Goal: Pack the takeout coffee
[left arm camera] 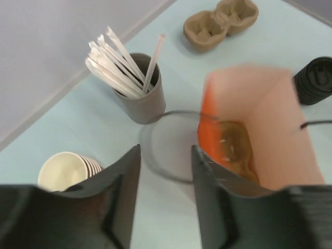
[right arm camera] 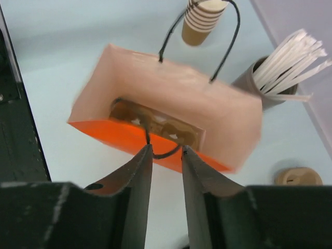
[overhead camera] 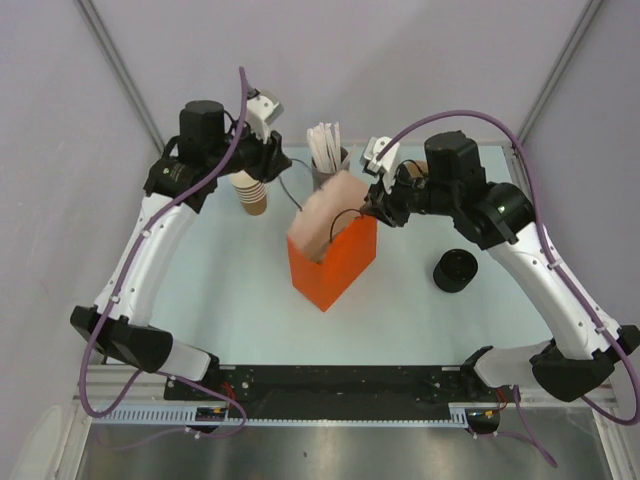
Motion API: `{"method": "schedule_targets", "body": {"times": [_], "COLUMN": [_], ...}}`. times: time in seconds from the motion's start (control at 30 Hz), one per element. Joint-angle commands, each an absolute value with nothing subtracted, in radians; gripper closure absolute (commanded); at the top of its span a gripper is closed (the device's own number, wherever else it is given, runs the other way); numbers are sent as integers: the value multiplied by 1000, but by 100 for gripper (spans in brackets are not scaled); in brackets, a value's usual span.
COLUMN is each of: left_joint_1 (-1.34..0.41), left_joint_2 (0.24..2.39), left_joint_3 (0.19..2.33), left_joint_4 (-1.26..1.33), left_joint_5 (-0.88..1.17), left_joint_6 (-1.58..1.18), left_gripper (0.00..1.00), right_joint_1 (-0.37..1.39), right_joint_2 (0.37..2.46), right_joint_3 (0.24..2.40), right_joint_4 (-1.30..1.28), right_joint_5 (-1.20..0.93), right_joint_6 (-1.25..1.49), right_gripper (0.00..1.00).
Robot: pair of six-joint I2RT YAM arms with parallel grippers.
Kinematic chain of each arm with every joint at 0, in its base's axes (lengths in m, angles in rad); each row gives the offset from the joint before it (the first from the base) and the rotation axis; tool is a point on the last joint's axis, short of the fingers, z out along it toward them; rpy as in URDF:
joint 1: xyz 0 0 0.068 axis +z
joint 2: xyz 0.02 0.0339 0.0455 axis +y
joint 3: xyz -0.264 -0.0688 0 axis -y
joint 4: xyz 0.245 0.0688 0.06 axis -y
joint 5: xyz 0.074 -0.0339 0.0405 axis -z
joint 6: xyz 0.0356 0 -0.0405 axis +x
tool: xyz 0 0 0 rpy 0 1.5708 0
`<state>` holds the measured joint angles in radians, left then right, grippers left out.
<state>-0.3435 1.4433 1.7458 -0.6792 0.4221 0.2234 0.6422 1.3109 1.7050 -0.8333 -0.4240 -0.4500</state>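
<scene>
The takeout coffee, a single cup, is not in view. An orange paper bag (overhead camera: 335,265) stands mid-table, mouth up and blurred in both wrist views. A brown thing (right arm camera: 155,124) lies at its bottom. My right gripper (right arm camera: 167,148) hangs over the bag's near edge with its fingers parted. The bag's black cord handle (right arm camera: 168,154) loops loosely between the tips. My left gripper (left arm camera: 166,150) is open and holds nothing. It hovers over the table between the stack of nested brown cups (left arm camera: 65,168) and the bag (left arm camera: 259,119), whose other handle arcs ahead of its tips.
A grey cup of white sticks (overhead camera: 328,168) stands behind the bag. The brown cup stack (overhead camera: 252,192) is at the back left, and black lids (overhead camera: 455,270) sit right of the bag. A brown pulp cup carrier (left arm camera: 220,23) lies at the back near the right arm.
</scene>
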Motion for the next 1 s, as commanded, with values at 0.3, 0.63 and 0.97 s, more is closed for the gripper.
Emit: {"method": "schedule_targets", "body": {"times": [0.3,0.63,0.97], "left_joint_1": [-353,-353,-353], "left_joint_2": [1411,1494,1551], "left_joint_3": [1767,1793,1792], "left_joint_4": [-673,-686,-692], "left_joint_5": [474,561,569], "left_joint_6": [224,199,196], "left_gripper": [18,12,13], "right_joint_1": [632,667,699], "right_joint_2": [1247,1299,1309], "right_joint_3": [1732,1761,1763], "right_joint_4": [-914,-957,-1042], "right_joint_5": [-442,-474,-473], "right_joint_6": [-549,-595,-643], "right_gripper": [33,28,29]}}
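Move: The orange bag, its black handle loops right at the fingertips, stands between the hands, its middle some 25 cm below them: about 5 cm back and 10 cm right of the left hand, some 6 cm ahead and 8 cm left of the right. From the left hand the straw cup is about 12 cm ahead and 10 cm right, the paper cups 8 cm ahead and 8 cm left. The black lids sit level with the right hand, 21 cm to its right. The bag's two handle loops are let go as both grippers, already part open, spread wide. Both hands dip some 3 cm and come back up; then the left sinks towards the bag, about 4 cm down with a little to the right, tipping down slightly, while the right draws back about 3 cm and down 2, turning some 10 degrees counter-clockwise. ##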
